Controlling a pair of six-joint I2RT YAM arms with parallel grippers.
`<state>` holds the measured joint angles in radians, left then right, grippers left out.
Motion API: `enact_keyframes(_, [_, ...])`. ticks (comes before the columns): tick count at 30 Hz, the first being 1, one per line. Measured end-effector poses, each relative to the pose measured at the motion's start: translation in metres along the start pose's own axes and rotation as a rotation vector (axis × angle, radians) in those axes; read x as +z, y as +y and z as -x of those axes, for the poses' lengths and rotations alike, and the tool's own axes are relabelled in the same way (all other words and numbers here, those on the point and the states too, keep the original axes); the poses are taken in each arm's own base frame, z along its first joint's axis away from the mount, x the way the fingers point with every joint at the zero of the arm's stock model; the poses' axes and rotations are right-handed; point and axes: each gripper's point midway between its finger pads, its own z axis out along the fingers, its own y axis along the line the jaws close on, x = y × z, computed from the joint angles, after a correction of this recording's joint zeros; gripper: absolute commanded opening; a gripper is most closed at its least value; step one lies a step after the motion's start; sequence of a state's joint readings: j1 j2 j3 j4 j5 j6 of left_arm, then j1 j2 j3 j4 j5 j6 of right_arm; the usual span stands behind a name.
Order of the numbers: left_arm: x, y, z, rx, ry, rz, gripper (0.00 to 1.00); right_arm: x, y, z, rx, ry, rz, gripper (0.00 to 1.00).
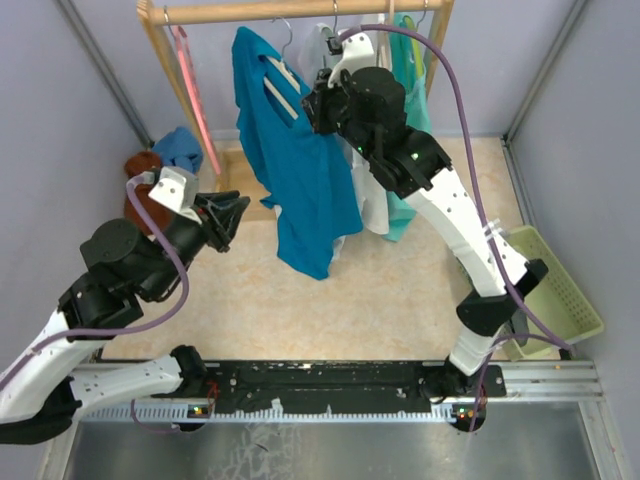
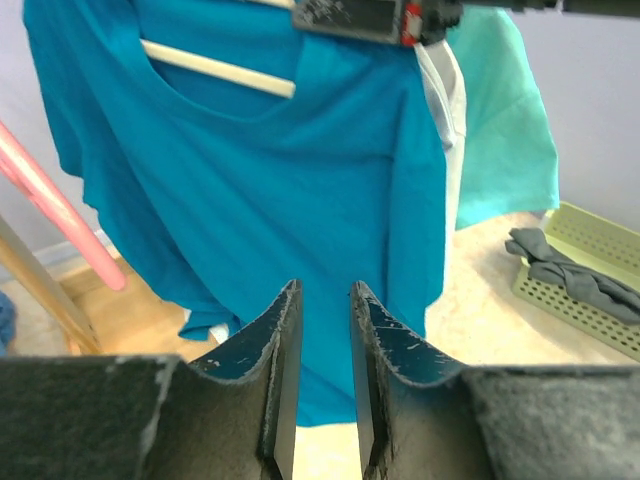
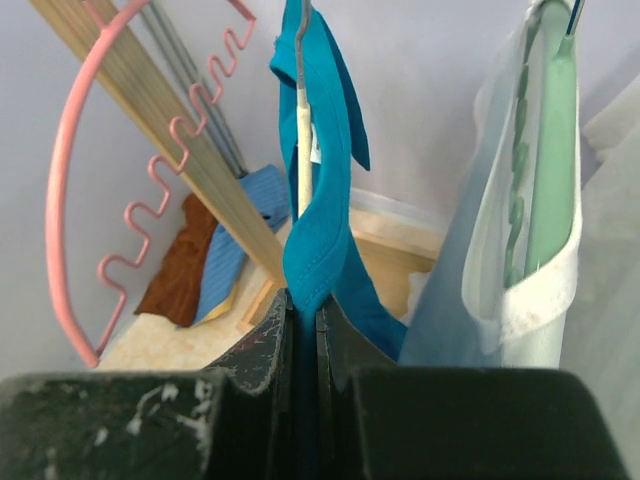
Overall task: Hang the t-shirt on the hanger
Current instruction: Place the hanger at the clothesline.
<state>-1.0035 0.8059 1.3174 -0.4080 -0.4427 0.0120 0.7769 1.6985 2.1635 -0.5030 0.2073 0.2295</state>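
Note:
The deep teal t-shirt (image 1: 295, 160) hangs from the wooden rail, draped over the cream hanger (image 1: 284, 88), whose arm shows through the neck opening. My right gripper (image 1: 318, 106) is shut on a fold of the t-shirt (image 3: 318, 250) at its shoulder edge, just below the hanger (image 3: 304, 140) and its wire hook. Lower left of the shirt, my left gripper (image 1: 238, 214) points at it from a short distance. In the left wrist view its jaws (image 2: 325, 292) stand slightly apart with nothing between them, facing the t-shirt (image 2: 300, 190) and hanger bar (image 2: 220, 70).
A pink hanger (image 1: 192, 90) hangs left on the wooden rail (image 1: 300, 11). A mint tank top (image 3: 550, 150) and pale garments hang to the right. Brown (image 1: 140, 165) and blue (image 1: 180, 148) cloths lie on the floor. A green basket (image 1: 560, 290) holds dark cloth (image 2: 565, 270).

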Motion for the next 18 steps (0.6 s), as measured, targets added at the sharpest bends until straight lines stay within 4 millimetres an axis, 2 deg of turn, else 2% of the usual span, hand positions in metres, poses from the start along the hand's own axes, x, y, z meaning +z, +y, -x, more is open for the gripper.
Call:
enact_keyframes(5, [-0.003, -0.009, -0.026, -0.045, 0.043, -0.044, 0.30, 0.014, -0.007, 0.005, -0.053, -0.014, -0.049, 0.00])
enact_keyframes(10, [-0.004, -0.017, -0.056, -0.081, 0.092, -0.077, 0.30, 0.014, -0.014, 0.007, -0.092, -0.021, -0.083, 0.00])
enact_keyframes(18, [0.004, -0.031, -0.103, -0.107, 0.188, -0.107, 0.30, 0.015, -0.025, 0.015, -0.111, -0.045, -0.123, 0.00])
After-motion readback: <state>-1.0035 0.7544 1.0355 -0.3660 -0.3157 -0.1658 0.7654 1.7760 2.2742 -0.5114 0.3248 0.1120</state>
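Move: The right gripper still pinches one shoulder end of the blue t-shirt on its hanger. The stretch of clothesline for the hook lies about 16 cm ahead of this hand, 5 cm to its left and 8 cm above. The white shirt on the green hanger hangs about 12 cm ahead of the right hand and 4 cm to its right; the pink hanger is 10 cm ahead and 21 cm to its left. From the empty left hand, that clothesline spot is about 32 cm ahead, 7 cm right and 10 cm up. Ease the right gripper forward about 3 cm, slipping slightly right and turning some 5 to 10 degrees clockwise, to carry the hanger's hook up to the clothesline; keep the pinch on the shirt shoulder throughout. Meanwhile, lower the empty left gripper about 10 cm, drifting right and tipping its fingers down, its opening unchanged. ##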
